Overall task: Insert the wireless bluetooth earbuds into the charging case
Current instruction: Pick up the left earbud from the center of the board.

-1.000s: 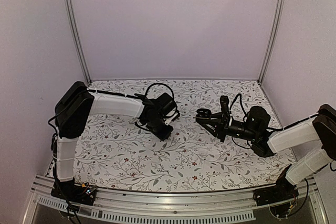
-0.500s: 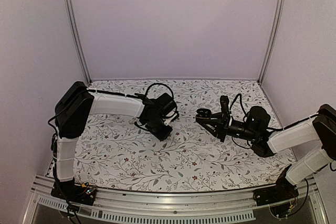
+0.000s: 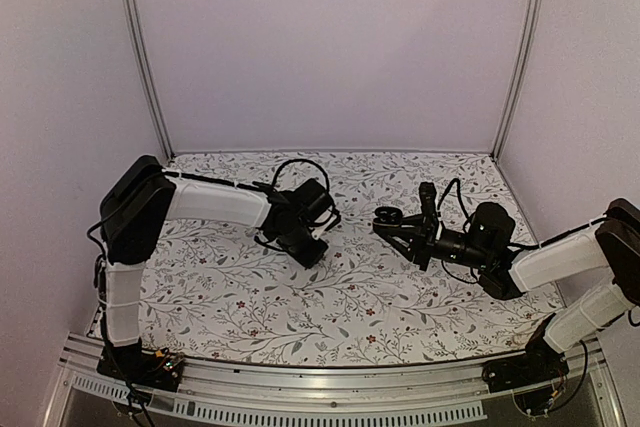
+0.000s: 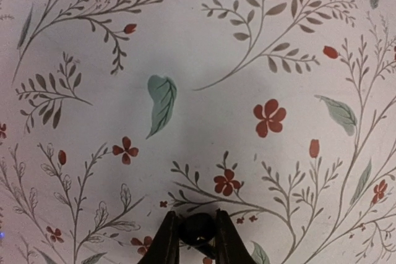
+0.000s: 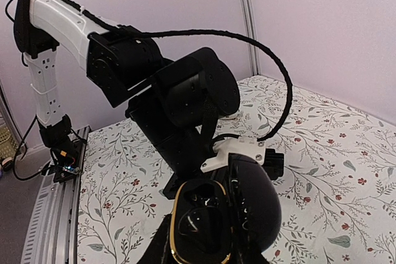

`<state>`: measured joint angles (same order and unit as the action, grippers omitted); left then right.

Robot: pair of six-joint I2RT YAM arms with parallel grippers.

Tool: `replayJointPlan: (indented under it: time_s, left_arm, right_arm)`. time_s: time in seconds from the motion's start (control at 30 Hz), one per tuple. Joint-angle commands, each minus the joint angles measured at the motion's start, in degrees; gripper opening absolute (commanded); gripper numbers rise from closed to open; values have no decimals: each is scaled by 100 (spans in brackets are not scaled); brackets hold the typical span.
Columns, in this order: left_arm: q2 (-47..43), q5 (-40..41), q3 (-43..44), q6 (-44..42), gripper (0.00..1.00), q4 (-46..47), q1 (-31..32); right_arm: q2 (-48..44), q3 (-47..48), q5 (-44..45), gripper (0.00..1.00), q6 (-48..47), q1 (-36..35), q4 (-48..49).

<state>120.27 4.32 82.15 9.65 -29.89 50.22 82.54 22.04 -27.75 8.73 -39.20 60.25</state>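
In the left wrist view a tiny black earbud (image 4: 199, 229) sits pinched between the two fingertips of my left gripper (image 4: 198, 219), right at the floral cloth. From above, my left gripper (image 3: 313, 253) points down at the table left of centre. My right gripper (image 3: 393, 225) hovers to the right of it, shut on the charging case (image 3: 385, 215). The right wrist view shows that case (image 5: 207, 224) open, with a gold rim, dark wells and its rounded lid (image 5: 260, 205) swung to the right, held between my right gripper (image 5: 204, 248) fingers. I cannot tell whether an earbud lies inside.
A floral cloth (image 3: 360, 297) covers the table, with pale walls on three sides and metal posts (image 3: 140, 47) at the back corners. A metal rail (image 3: 300, 387) runs along the near edge. The left arm's black wrist (image 5: 179, 91) fills the space just beyond the case.
The left jaws have closed in onto the earbud. Both arms have stayed almost where they were.
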Motion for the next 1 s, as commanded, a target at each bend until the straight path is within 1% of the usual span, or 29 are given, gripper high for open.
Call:
replayJointPlan:
  time_s: [0.0, 0.13, 0.3, 0.47, 0.57, 0.67, 0.77, 0.97]
  left_arm:
    - [-355, 195, -298, -11, 11, 383, -10]
    - [-753, 334, -582, 30, 10, 777, -57]
    - [-1471, 525, -1113, 38, 10, 1548, -87]
    - [-2435, 460, -1786, -148, 10, 2670, -59]
    - [-2959, 285, -2176, -288, 10, 3502, 18]
    - [-3377, 88, -2485, -455, 10, 4136, 117]
    - [-3604, -111, -2605, -671, 10, 4469, 250]
    - [-3662, -221, -2557, -954, 10, 4721, 530]
  right_arm:
    - [-67, 19, 27, 0, -31, 78, -41]
    - [-55, 19, 7, 0, 12, 97, -40]
    - [-13, 49, -91, 0, 66, 97, -18]
    - [43, 107, -251, 0, 102, 97, 22]
    - [115, 163, -469, 0, 102, 97, 94]
    - [206, 222, -595, 0, 106, 97, 161]
    - [274, 352, -693, 0, 165, 97, 77]
    - [367, 459, -791, 0, 425, 90, 101]
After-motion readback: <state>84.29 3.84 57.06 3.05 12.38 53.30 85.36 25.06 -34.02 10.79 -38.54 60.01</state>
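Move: The left fingers are already closed on the left earbud at the board's surface. From them, the open charging case it is meant for, held in the right gripper, lies about 17 cm to the right, some 18 cm higher and roughly 5 cm back. The case's raised lid stands some 4 cm forward of the case at the same height. For the right hand, the case is right at its fingertips. Keep the left fingers shut on the earbud and lift it off the board, about 24 cm nearly straight up, slow at first and then fast, to roughly the height of the open case. As the hand climbs, swing the fingers some 50 degrees from pointing down towards forward and right. Let the right gripper keep hold of the case, easing only about a centimetre left. ##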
